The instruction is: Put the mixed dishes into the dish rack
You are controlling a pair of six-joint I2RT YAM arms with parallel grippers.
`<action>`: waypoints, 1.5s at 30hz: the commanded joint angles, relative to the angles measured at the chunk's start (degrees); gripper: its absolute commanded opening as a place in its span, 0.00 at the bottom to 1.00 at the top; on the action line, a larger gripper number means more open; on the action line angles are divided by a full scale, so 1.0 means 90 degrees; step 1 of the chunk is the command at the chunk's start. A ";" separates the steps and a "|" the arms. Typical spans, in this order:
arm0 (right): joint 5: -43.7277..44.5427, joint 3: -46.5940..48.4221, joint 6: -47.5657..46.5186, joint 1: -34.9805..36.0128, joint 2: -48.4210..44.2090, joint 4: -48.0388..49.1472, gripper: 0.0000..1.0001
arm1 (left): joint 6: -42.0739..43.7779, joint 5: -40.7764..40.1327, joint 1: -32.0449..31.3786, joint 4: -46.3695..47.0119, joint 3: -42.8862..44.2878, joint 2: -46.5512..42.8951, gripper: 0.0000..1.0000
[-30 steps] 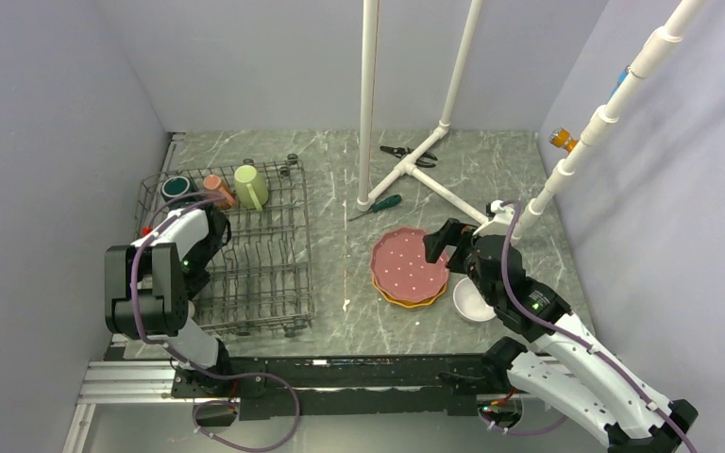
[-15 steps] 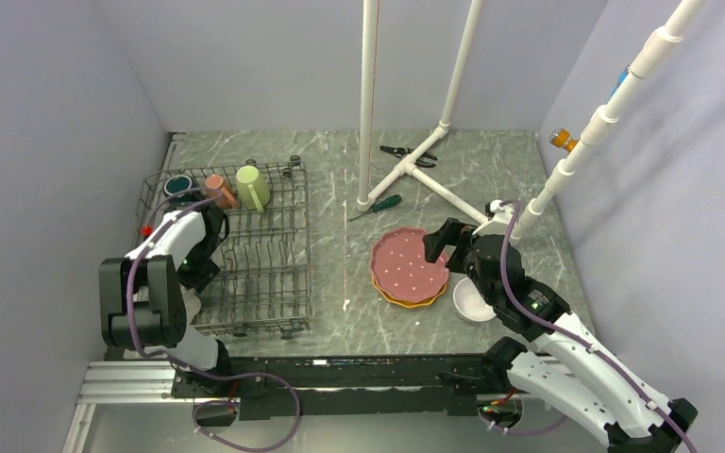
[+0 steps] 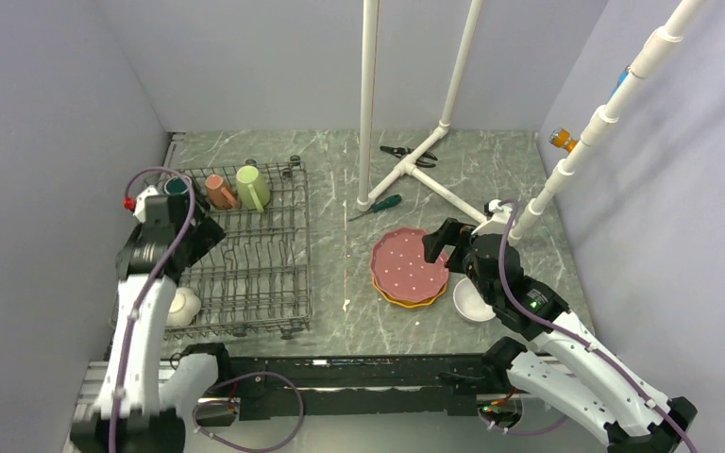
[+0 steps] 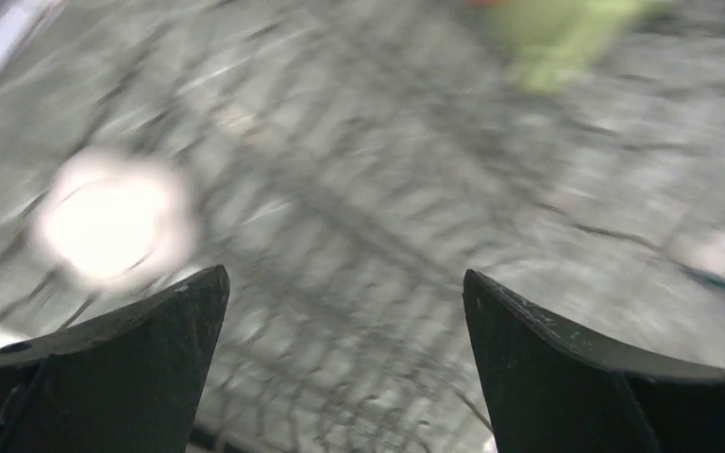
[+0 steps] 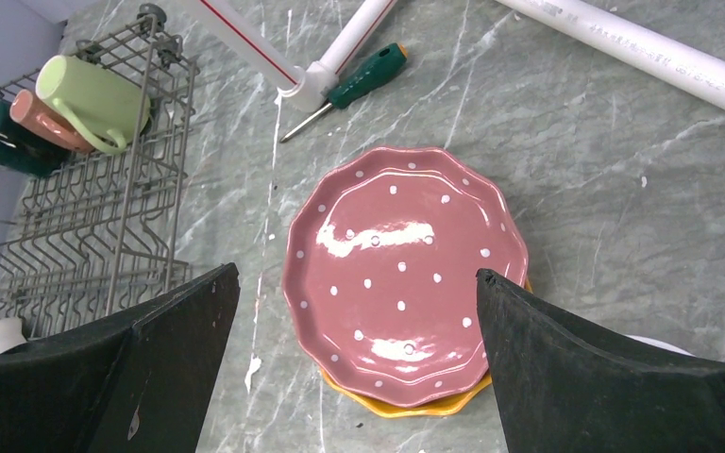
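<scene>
The dish rack (image 3: 264, 255) stands at the table's left. Dark green (image 3: 177, 187), salmon (image 3: 217, 192) and light green (image 3: 251, 186) mugs sit along its far row, and a white bowl (image 3: 184, 307) lies in its near left corner. My left gripper (image 3: 198, 238) hangs open and empty above the rack; its wrist view is blurred, with the bowl (image 4: 109, 222) below left. My right gripper (image 5: 354, 278) is open above the pink dotted plate (image 5: 404, 269), which lies on the yellow-orange plate (image 5: 415, 406). A second white bowl (image 3: 472, 300) sits on the table right of the plates.
A white pipe frame (image 3: 368, 104) stands behind the plates, with a green screwdriver (image 3: 378, 205) at its foot and pliers (image 3: 406, 151) farther back. A slanted pipe (image 3: 604, 113) rises on the right. Grey walls close in both sides.
My left gripper opened and let go of the white bowl in the rack's near left corner, then rose and swung back. The right arm has not moved.
</scene>
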 commanded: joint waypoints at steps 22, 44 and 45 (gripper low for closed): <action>0.2140 0.1182 0.2687 -0.0116 0.1980 -0.3667 0.90 | 0.3417 0.4590 -0.3877 0.3957 0.1752 0.1412 0.99; 0.0100 -0.0138 0.2756 -0.1744 0.3054 -0.1707 0.66 | 0.5544 0.0821 -0.6045 0.4250 0.1409 0.2407 0.99; 0.0127 -0.0160 0.2834 -0.1762 0.3077 -0.1689 0.63 | 0.5628 0.0736 -0.6196 0.4273 0.1393 0.2410 1.00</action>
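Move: In front of the right hand, below its open fingers, the pink plate on its stack lies about 3 cm ahead, 4 cm left and 20 cm down. The white bowl it goes for is some 6 cm back, 11 cm right and 19 cm below. From the left hand that bowl is roughly 58 cm right, 6 cm back and 16 cm down; the upturned bowl in the rack lies about 9 cm back, 7 cm left, the green mug 15 cm ahead, 7 cm right, both some 12 cm lower. Sinking about 16 cm and shifting 8 cm right after a short wait, the right hand drops from over the plates towards the left rim of the white bowl, tipping its fingers downward, turning clockwise and narrowing their gap by a third. The empty left hand rises from the rack, sweeps some 33 cm right towards the plates with its wrist swung clockwise, then sinks partway, fingers wide open. ##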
